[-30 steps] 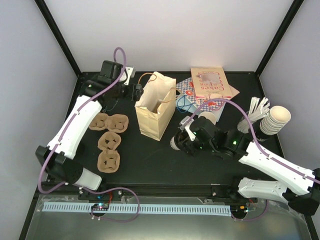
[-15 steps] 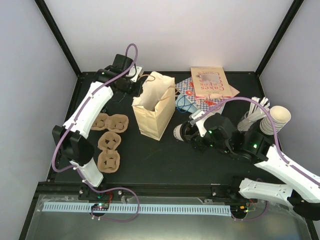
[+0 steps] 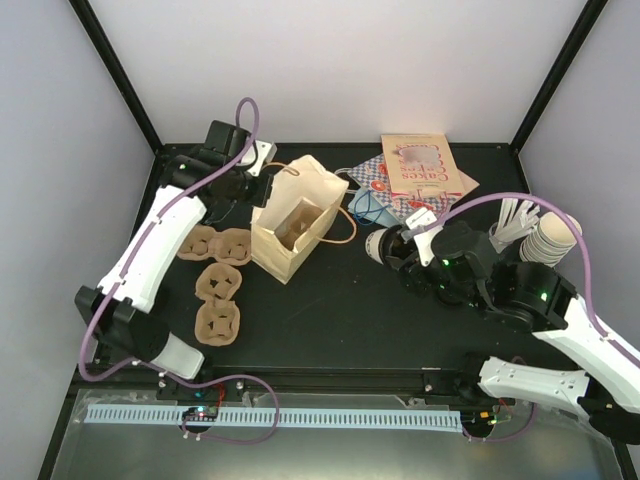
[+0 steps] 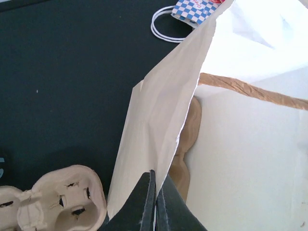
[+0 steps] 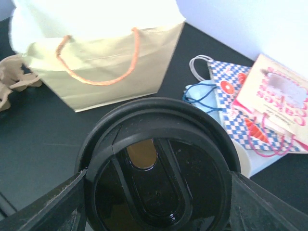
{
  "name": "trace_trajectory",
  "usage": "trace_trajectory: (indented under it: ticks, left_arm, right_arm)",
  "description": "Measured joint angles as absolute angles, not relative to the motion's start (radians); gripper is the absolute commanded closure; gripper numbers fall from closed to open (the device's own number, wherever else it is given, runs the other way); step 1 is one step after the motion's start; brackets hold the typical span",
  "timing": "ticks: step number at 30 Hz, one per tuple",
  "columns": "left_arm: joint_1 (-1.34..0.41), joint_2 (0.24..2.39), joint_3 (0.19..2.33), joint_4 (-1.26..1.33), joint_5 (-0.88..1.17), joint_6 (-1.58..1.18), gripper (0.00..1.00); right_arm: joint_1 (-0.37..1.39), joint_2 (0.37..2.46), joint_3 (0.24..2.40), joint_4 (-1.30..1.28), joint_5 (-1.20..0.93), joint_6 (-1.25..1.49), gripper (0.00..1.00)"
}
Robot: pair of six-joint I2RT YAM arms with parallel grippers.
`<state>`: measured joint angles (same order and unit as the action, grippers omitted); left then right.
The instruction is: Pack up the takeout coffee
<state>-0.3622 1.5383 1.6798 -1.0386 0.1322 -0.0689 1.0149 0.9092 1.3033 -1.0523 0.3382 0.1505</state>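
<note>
The takeout coffee [image 3: 377,243], a cream cup with a black lid [image 5: 159,163], is held off the table by my right gripper [image 3: 397,252], right of the tan paper bag [image 3: 290,228]. In the right wrist view the lid fills the space between the fingers [image 5: 53,204], which press on its sides. My left gripper [image 3: 258,190] is shut on the bag's far-left rim. Its fingertips [image 4: 150,185] pinch the thin paper wall [image 4: 159,120]. The bag leans with its mouth open.
Brown cup carriers [image 3: 218,245] [image 3: 218,303] lie left of the bag, and a brown moulded piece [image 4: 191,130] shows inside it. Printed bags and a cake box [image 3: 420,170] lie at the back right. Stacked lidless cups [image 3: 553,238] stand at the far right.
My left gripper has shut on the bag's rim and the bag now leans with its mouth wider. My right gripper has carried the coffee up and back to the right.
</note>
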Motion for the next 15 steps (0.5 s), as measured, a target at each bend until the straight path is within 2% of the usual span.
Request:
trace_trajectory:
  ticks: [8,15]
  left_arm:
    - [-0.374,1.375,1.528,-1.008,0.177,-0.037,0.98]
    - [-0.406,1.277,1.425,-0.994,0.194,-0.012,0.99]
  right_arm:
    - [1.015,0.907,1.369,-1.092,0.452,0.124,0.37]
    - [1.015,0.901,1.419,-1.089,0.464,0.07,0.37]
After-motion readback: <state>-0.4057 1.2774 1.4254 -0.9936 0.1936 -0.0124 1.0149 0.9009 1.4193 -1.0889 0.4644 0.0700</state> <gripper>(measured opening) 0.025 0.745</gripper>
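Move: My left fingers already pinch the paper bag's left rim; the bag's middle lies some 7 cm to their right, 4 cm back and about 12 cm below. My right hand holds the lidded coffee high, with the bag's middle about 18 cm to its left, 4 cm ahead and 14 cm lower. The near cup carrier lies about 13 cm left and 11 cm back of my left hand. The printed bags lie roughly 16 cm ahead and 6 cm right of my right hand, both far below. I keep the rim pinched in my left hand and draw the bag back towards me by about 7 cm, turning it slightly clockwise. Meanwhile my right hand keeps its grip at the coffee's lid, lifts it some 4 to 5 cm and eases it a little to the right, away from the bag, the fingers tipping up slightly. ##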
